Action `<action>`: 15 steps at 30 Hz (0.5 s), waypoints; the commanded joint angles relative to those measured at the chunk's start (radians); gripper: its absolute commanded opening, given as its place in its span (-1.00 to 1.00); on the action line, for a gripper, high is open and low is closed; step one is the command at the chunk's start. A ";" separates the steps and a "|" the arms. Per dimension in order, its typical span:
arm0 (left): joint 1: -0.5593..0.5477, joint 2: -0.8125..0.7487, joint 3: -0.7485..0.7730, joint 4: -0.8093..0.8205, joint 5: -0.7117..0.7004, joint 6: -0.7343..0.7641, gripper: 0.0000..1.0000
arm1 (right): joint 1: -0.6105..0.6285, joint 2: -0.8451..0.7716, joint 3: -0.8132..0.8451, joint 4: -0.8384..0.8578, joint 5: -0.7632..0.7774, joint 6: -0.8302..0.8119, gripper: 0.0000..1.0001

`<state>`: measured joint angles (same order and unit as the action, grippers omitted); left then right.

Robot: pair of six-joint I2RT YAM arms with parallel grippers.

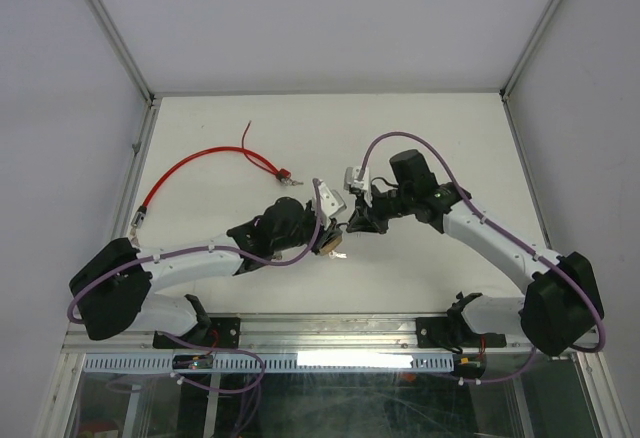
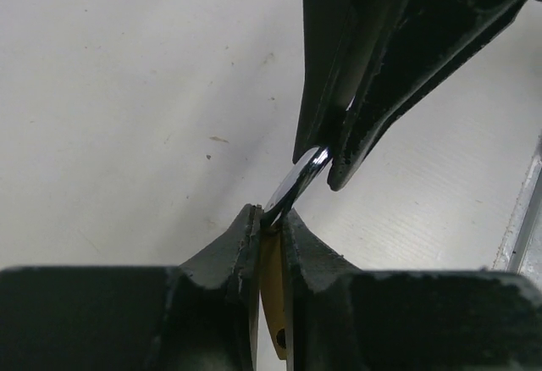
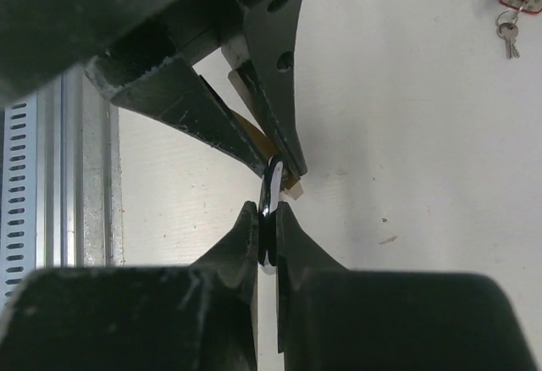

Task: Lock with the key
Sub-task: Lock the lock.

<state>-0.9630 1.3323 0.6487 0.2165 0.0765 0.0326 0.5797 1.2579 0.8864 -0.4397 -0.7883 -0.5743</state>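
Observation:
A brass padlock is between the opening jaws of my left gripper, just above the table. Its chrome shackle sticks out toward my right gripper, which is shut on that shackle. The two grippers meet tip to tip at the table's front middle, left gripper and right gripper. A small silver key lies on the table on a ring at the end of a red cable, away from both grippers. Which face of the padlock carries the keyhole is hidden.
The red cable curves across the left half of the white table to the left wall. A metal rail runs along the near edge in front of the grippers. White walls close the table on three sides.

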 commanded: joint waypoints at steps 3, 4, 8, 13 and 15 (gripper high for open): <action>-0.011 -0.191 -0.117 0.331 0.076 0.007 -0.28 | -0.016 -0.085 0.008 0.019 -0.093 -0.076 -1.00; -0.010 -0.223 -0.169 0.371 0.093 0.020 -0.07 | -0.021 -0.098 0.002 0.017 -0.120 -0.094 -1.00; -0.003 -0.369 -0.308 0.513 0.152 0.060 0.38 | -0.039 -0.116 0.000 -0.039 -0.259 -0.195 -1.00; 0.022 -0.480 -0.354 0.525 0.252 0.081 0.46 | -0.043 -0.111 0.029 -0.097 -0.363 -0.314 -1.00; 0.042 -0.480 -0.343 0.496 0.260 0.080 0.36 | -0.044 -0.109 0.061 -0.130 -0.381 -0.390 -1.00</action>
<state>-0.9527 0.8711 0.2955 0.6460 0.2565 0.0822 0.5381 1.1866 0.8619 -0.5621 -0.9928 -0.8036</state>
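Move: The brass padlock is already in both hands: its body is between the left fingers, its middle about 1 cm back and 2 cm below that hand point. The right fingers are shut on its shackle, with the body some 4 cm back, 4 cm left and 3 cm below them. From the left hand, the red cable's end lies on the table about 16 cm ahead and 11 cm left, and the small brass lock about 5 cm back and 14 cm left, both some 10 cm below. The left fingers spread wide and let go of the padlock body as the hand pulls up off it by about 10 cm, backing some 5 cm towards its base and drifting left, while the fingers tip up towards level by some 30 degrees. The right hand keeps its shut pinch on the shackle and, after barely stirring at first, carries the padlock back about 3 cm and slightly up, turning a little counter-clockwise. ##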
